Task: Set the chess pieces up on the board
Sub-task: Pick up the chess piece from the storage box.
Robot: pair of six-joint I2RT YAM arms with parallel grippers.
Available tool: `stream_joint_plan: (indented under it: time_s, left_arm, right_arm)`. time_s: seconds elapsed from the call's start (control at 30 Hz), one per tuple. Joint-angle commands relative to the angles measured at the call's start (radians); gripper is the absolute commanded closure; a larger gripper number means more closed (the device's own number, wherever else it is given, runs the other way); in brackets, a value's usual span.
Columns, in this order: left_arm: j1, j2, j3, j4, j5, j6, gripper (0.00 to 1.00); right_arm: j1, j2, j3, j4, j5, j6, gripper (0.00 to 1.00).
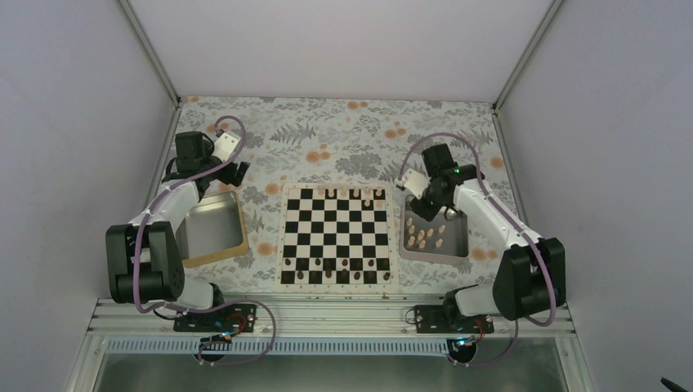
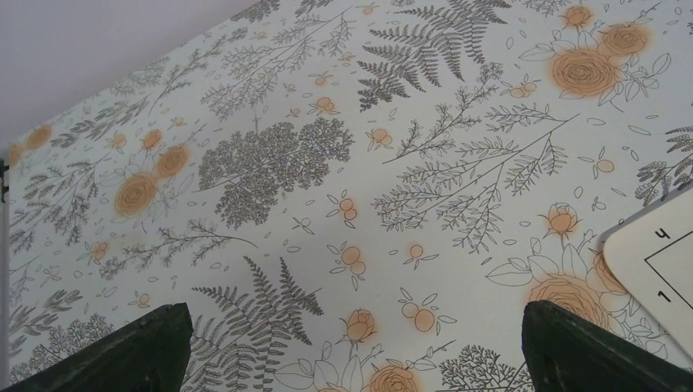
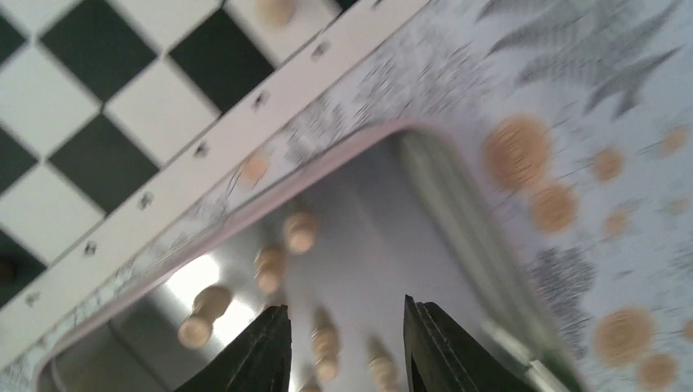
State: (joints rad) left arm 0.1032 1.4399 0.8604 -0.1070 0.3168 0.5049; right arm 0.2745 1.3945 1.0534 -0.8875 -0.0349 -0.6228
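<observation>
The board lies mid-table, its corner also showing in the left wrist view. A few pale chess pieces stand on its far row. Several more lie in the steel tray to its right. My right gripper hovers over that tray's far left part. In the right wrist view it is open, nothing between its fingers, blurred pale pieces below. My left gripper hangs wide open over the flowered cloth, left of the board.
Dark brown chessmen line the board's near row. A wood-rimmed steel tray sits left of the board under the left arm. The right tray's rim runs close beside the board's pale border. White walls enclose the table.
</observation>
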Motion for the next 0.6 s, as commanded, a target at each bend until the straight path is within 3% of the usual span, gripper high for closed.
stream_joint_plan:
  time_s: [0.0,0.57]
  left_arm:
    - [0.004,-0.009,0.027,0.004,0.011,-0.002,0.00]
    - [0.005,-0.014,0.022,0.004,-0.014,-0.006,0.00]
  right_arm:
    - [0.010,-0.051,-0.104,-0.014,0.012,-0.063,0.63]
    - [-0.014,0.134,-0.159,0.162,-0.123,-0.071,0.60]
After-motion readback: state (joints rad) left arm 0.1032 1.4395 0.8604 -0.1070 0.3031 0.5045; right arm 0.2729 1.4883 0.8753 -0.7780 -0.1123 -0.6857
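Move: The pawn at the storage box's far left end lies about 2 cm back from the right hand, straight in line with it sideways and some 9 cm below. A second pawn stands roughly 3 cm nearer the base than it and 1 cm to its right, a third 3 cm back and 3 cm right of it; the box's left rim runs about 3 cm to its left. From the left hand that first pawn is some 49 cm right, 14 cm back and 11 cm below. Down by about 7 cm goes the right hand, swinging back some 4 cm as it starts, then sinking almost straight with a slight creep forward and left. It drops just inside the box's left rim towards the nearest pawns, the wrist tipping roughly 10 degrees so the fingers hang more upright. The empty fingers stay part open. ##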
